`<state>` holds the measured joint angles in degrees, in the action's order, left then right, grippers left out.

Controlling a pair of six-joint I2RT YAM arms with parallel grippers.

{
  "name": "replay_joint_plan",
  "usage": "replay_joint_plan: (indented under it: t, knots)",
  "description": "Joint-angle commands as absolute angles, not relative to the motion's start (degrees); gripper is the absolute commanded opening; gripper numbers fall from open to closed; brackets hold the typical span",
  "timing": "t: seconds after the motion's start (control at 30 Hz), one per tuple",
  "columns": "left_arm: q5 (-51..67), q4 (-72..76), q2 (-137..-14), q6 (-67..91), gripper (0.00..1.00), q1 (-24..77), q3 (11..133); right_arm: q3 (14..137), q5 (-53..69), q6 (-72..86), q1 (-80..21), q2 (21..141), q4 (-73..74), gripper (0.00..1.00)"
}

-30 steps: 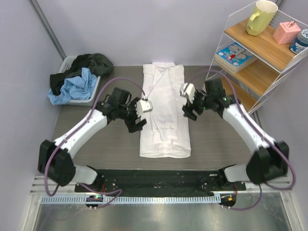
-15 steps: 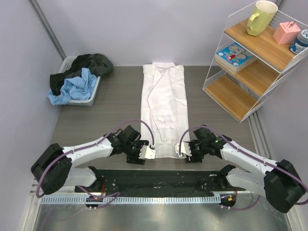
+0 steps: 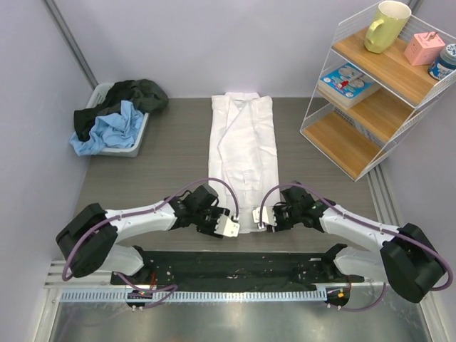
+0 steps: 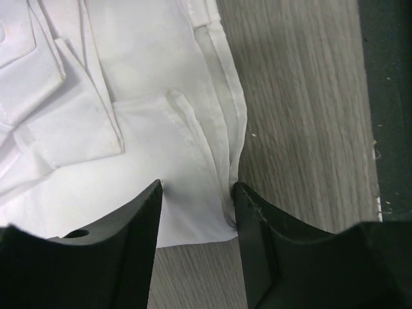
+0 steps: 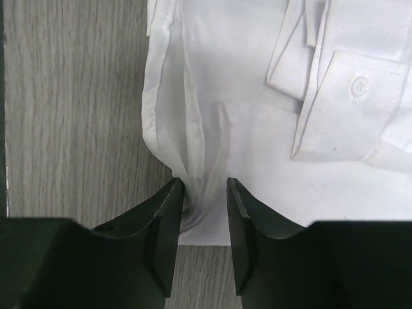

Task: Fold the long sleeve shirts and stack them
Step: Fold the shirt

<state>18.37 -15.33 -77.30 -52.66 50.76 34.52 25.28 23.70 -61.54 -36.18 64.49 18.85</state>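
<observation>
One white long sleeve shirt [image 3: 242, 149] lies folded into a long narrow strip down the middle of the table, collar at the far end. My left gripper [image 3: 226, 229] is at its near left hem corner. In the left wrist view the shirt [image 4: 129, 96] has its corner between the jaws of the left gripper [image 4: 197, 193], which stand open with flat cloth in the gap. My right gripper [image 3: 261, 219] is at the near right corner. There the shirt [image 5: 244, 129] puckers between the narrower, still open jaws of the right gripper [image 5: 202, 187].
A bin [image 3: 121, 150] at the far left holds dark and blue clothes [image 3: 114, 117]. A wire shelf [image 3: 370, 107] at the right carries a mug [image 3: 387, 25], a pink box [image 3: 425, 48] and a book [image 3: 348, 80]. A black mat [image 3: 235, 260] runs along the near edge.
Both arms swung from the shirt's mid sides down to its near hem corners. Both sets of jaws have narrowed around the cloth; the shirt itself has not shifted.
</observation>
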Motion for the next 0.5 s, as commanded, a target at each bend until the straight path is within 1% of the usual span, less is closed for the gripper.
replay_joint_plan:
  t: [0.0, 0.03, 0.1, 0.13, 0.17, 0.23, 0.3, 0.33, 0.4, 0.47]
  knots:
    - [14.1, -12.8, -81.3, -52.7, 0.46, 51.6, 35.5, 23.0, 19.8, -61.4, -37.4, 68.1, 15.8, 0.37]
    - [13.9, -12.5, -81.5, -52.6, 0.39, 51.7, 35.8, 23.4, 19.8, -61.2, -37.6, 68.5, 15.6, 0.33]
    - [14.3, -11.9, -81.7, -51.9, 0.32, 51.7, 35.9, 24.5, 19.3, -60.5, -38.0, 69.4, 15.6, 0.20]
    - [14.3, -12.0, -81.7, -51.5, 0.21, 51.9, 36.2, 25.0, 19.2, -60.2, -38.1, 69.4, 15.9, 0.13]
    - [13.9, -12.0, -81.4, -51.0, 0.13, 52.1, 36.4, 25.7, 19.1, -59.4, -38.1, 69.2, 16.2, 0.01]
    - [14.1, -15.9, -80.6, -50.0, 0.00, 52.8, 37.9, 26.2, 18.7, -58.5, -38.5, 67.0, 18.3, 0.01]
    - [16.0, -20.7, -78.2, -50.7, 0.00, 55.4, 38.8, 26.4, 18.7, -56.7, -40.2, 64.1, 22.3, 0.01]
    - [16.1, -23.2, -76.8, -50.0, 0.00, 57.0, 38.2, 26.3, 18.7, -55.8, -41.4, 60.6, 23.7, 0.01]
    - [17.2, -25.1, -71.7, -48.0, 0.00, 61.9, 37.3, 25.9, 18.5, -51.2, -46.2, 56.4, 28.4, 0.01]
    - [17.4, -27.1, -68.5, -42.2, 0.00, 66.6, 36.7, 26.5, 17.9, -46.5, -51.6, 50.4, 31.2, 0.01]
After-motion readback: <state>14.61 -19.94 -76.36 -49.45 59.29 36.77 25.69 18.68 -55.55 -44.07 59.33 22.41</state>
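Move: The shirt lies lengthways with its hem nearest the base. Its left hem corner is between the left fingers, about 1 cm back, 1 cm left and 1 cm below; the right corner is about 1 cm back, 1 cm right and 1 cm below the right hand. The folded-in cuffs lie some 9 cm ahead and 8 cm inward of each hand. The collar is roughly 42 cm ahead, 7 cm right of the left hand and 9 cm left of the right. The shirt's hem gets pinched near both lower corners: the two half-open grippers creep about 1 cm forward and inward, low at the table, while they close fully on the cloth. Then both turn back together and drag the hem towards the base and the table's front edge, some 3 to 4 cm, beginning to rise by about 1 cm as they go. ##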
